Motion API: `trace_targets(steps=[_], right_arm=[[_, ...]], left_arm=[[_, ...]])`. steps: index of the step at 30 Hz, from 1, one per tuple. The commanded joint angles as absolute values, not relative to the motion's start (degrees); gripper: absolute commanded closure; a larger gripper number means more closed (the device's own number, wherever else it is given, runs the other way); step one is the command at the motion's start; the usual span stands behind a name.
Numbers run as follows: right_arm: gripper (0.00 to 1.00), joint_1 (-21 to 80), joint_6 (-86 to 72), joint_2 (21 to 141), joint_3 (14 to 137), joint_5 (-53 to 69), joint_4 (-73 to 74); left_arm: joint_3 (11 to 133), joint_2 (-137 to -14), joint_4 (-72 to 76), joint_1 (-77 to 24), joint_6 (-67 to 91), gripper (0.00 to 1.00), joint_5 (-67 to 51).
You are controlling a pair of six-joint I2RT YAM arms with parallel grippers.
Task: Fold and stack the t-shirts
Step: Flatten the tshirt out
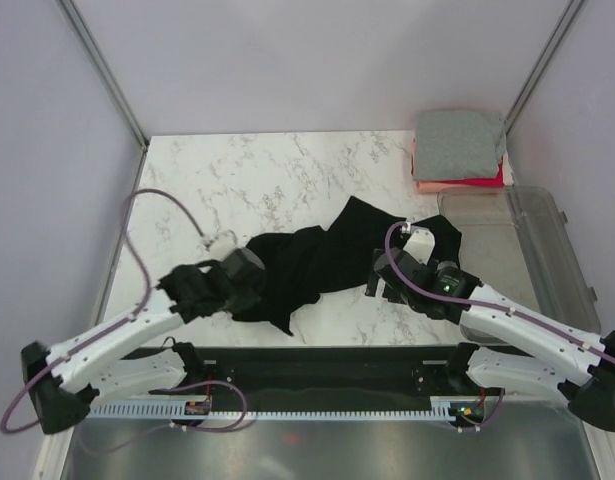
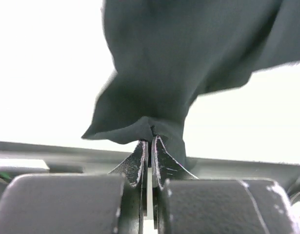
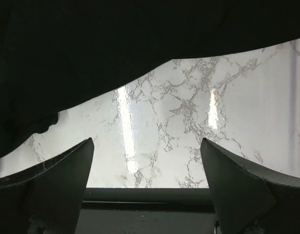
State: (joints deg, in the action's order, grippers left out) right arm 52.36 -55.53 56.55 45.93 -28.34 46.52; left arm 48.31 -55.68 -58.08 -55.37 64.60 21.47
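Observation:
A plain black t-shirt [image 1: 327, 255] lies crumpled across the middle of the marble table. My left gripper [image 1: 249, 268] is at its left end, shut on a pinch of the black cloth [image 2: 154, 73], which bunches up just above the fingertips [image 2: 140, 161]. My right gripper [image 1: 379, 285] hovers over the shirt's right part near the front edge, open, with bare marble between its fingers [image 3: 62, 170] and black cloth [image 3: 91, 44] just beyond them. A folded heather grey t-shirt [image 1: 459, 142] lies on a folded red-pink one [image 1: 442, 184] at the back right.
A clear plastic bin [image 1: 522, 250] lies at the right edge, just behind my right arm. Bare marble table [image 1: 217, 180] spreads at the back left. A black rail [image 1: 327, 360] runs along the near edge between the arm bases.

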Motion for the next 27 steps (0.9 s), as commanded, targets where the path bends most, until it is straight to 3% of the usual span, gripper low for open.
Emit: trace_targets(steps=[1,7,11,15,19,23,27], right_arm=[[0.02,52.21,-52.74,59.93,49.48,-26.46,42.54],[0.02,50.2,-50.1,64.34,54.57,-26.98,43.41],[0.02,46.33,-48.61,64.33,56.25,-26.81,43.59],[0.02,39.67,-45.88,66.79,57.83,-31.37,45.53],[0.02,32.01,-42.19,69.95,57.57,-25.85,41.94],[0.05,31.2,-40.78,73.73,58.27,-21.63,39.82],[0.05,31.2,-41.66,75.32,55.2,-20.13,36.57]], left_arm=[[56.39,-45.99,-64.0,-41.69,46.53,0.98,30.58],[63.45,-44.56,-62.77,-26.56,32.54,0.98,36.21],[63.11,-44.91,-56.44,-14.37,21.91,0.98,32.46],[62.14,-47.28,-54.84,-8.54,23.19,0.98,28.83],[59.85,-45.88,-51.77,-0.09,24.08,0.98,27.95],[59.24,-47.1,-49.66,6.32,26.28,0.98,18.23],[56.79,-46.94,-49.66,6.68,26.98,0.98,16.87]])
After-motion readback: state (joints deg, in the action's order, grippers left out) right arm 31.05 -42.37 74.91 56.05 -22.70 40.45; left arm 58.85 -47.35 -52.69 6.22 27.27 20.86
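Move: The left hand already holds the t-shirt's near left part, with bare table about 20 cm to its left, 8 cm ahead and 11 cm below. The t-shirt's right part lies some 10 cm ahead of the open right hand, 8 cm to its right and 11 cm below. At that same depth, the t-shirt's far peak is about 20 cm ahead and 4 cm left, the clear bin about 6 cm ahead and 29 cm right. Still pinching the t-shirt, left hand pulls some 22 cm left and up; open right reaches forward over it. ##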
